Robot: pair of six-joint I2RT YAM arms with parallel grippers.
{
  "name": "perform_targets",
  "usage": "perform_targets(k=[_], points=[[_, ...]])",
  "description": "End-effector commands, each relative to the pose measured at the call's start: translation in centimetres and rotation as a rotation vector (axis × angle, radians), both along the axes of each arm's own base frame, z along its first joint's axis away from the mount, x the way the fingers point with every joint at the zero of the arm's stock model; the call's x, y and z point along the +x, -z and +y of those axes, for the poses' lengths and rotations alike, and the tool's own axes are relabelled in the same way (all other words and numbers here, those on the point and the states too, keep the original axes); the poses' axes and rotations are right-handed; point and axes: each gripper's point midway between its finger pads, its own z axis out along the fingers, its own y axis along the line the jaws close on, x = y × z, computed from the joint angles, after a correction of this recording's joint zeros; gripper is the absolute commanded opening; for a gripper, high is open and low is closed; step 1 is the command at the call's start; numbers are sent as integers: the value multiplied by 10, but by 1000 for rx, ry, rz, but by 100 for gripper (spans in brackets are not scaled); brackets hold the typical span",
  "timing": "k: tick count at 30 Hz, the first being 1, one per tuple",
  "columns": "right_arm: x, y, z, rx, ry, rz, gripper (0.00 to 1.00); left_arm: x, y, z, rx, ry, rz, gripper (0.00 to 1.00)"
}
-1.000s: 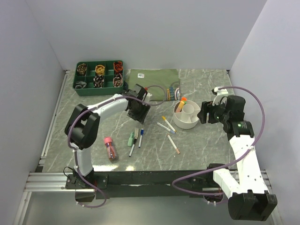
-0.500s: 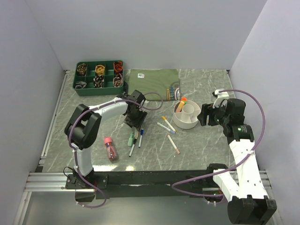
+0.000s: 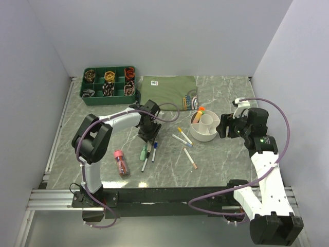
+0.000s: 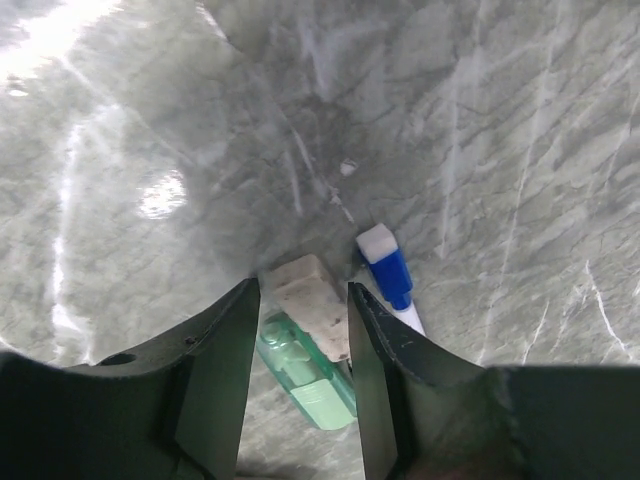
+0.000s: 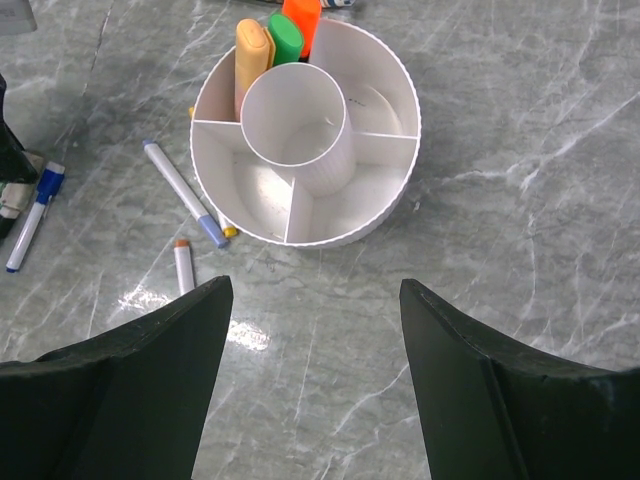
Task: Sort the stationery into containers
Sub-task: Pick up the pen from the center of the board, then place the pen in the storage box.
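Note:
My left gripper (image 3: 148, 138) (image 4: 303, 290) is down on the table over a cluster of stationery. Its jaws press both sides of a whitish eraser (image 4: 310, 300), which lies across a green highlighter (image 4: 305, 375) (image 3: 144, 152). A blue-capped pen (image 4: 386, 270) lies just outside the right finger. The white round organiser (image 3: 205, 137) (image 5: 350, 235) holds yellow (image 5: 250, 60), green (image 5: 285, 35) and orange (image 5: 300, 12) highlighters in one ring compartment. My right gripper (image 3: 222, 127) (image 5: 315, 285) hangs open beside the organiser, with nothing between its fingers.
Loose pens lie left of the organiser: a blue-tipped one (image 5: 185, 195) and an orange-capped white one (image 5: 184, 265) (image 3: 190, 158). A pink-capped clear tube (image 3: 121, 162) lies front left. A folded olive cloth (image 3: 168, 86) and a green divided tray (image 3: 109, 85) sit at the back.
The left gripper has come down and toward the near edge onto the pen cluster, and its jaws have narrowed round the whitish eraser. The right arm shifted slightly, still open.

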Motion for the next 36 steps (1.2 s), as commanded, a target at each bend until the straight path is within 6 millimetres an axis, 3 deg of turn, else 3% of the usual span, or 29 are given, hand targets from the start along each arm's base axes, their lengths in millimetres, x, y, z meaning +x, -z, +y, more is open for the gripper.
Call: perform_targets(k=[1, 4, 8, 10, 13, 16, 17, 19, 20, 21, 22, 23, 24, 25, 27, 28, 30, 31, 32, 36], points=[[0, -6, 1, -5, -5, -45, 76, -6, 3, -10, 11, 25, -1, 46], [-3, -2, 2, -2, -7, -41, 76, -10, 10, -11, 19, 35, 15, 37], [-5, -2, 2, -3, -5, -47, 76, -7, 7, -11, 24, 35, 4, 15], [-6, -3, 1, -6, -2, -58, 76, -2, 1, -5, 32, 36, -13, 12], [-7, -4, 0, -5, 9, -71, 76, 23, -22, 4, -7, 13, -50, 7], [-10, -4, 1, -4, 8, -76, 76, 60, -75, -4, -107, 46, -146, 2], [-11, -3, 0, -4, 12, -74, 76, 67, -109, -26, -231, 101, -188, 1], [-12, -2, -1, -9, 17, -78, 76, 73, -141, -48, -342, 257, -287, 1], [-13, -2, -1, -9, 20, -79, 76, 66, -173, -75, -514, 375, -341, 1], [-13, -3, -1, -9, 20, -82, 76, 63, -190, -88, -588, 441, -402, 1], [-13, -4, -2, -11, 23, -85, 76, 53, -189, -96, -644, 499, -417, 1], [-13, -5, -3, -14, 27, -91, 76, 45, -209, -104, -713, 555, -481, 1], [-13, -6, -4, -17, 33, -92, 76, 37, -239, -127, -858, 685, -599, 1], [-13, -6, -5, -23, 37, -91, 76, 22, -230, -132, -910, 743, -601, 1], [-13, -8, -8, -38, 46, -98, 75, 3, -265, -155, -1057, 920, -805, 1], [-14, -8, -10, -42, 51, -98, 75, -2, -253, -162, -1087, 930, -799, 1], [-14, -10, -13, -57, 62, -100, 76, -10, -255, -178, -1148, 957, -803, 1], [-15, -10, -14, -60, 67, -94, 75, -9, -271, -187, -1197, 962, -823, 1], [-15, -12, -16, -66, 72, -96, 75, -4, -256, -196, -1209, 939, -764, 1], [-17, -12, -19, -79, 78, -89, 75, -2, -254, -220, -1286, 919, -761, 1]])
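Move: The left hand, half open and pointing down, already straddles the far end of the grey pen, whose middle is about 2 cm back and 1 cm lower. The green marker's middle lies some 6 cm back and 3 cm left of this hand, the blue-capped pen 6 cm back and 3 cm right. The white bowl stands about 8 cm ahead and 29 cm right. From the right hand the grey pen lies some 37 cm left, roughly level fore and aft, and 19 cm below. Easing barely a centimetre back and right, the left hand shuts its fingers on the far end of the grey pen, then lifts it about 22 cm. The lift first swings forward, then draws back as it sweeps 20 cm right towards the white bowl, the wrist rolling nearly 90 degrees until the fingers point level to the right. The open right hand eases back a little. ##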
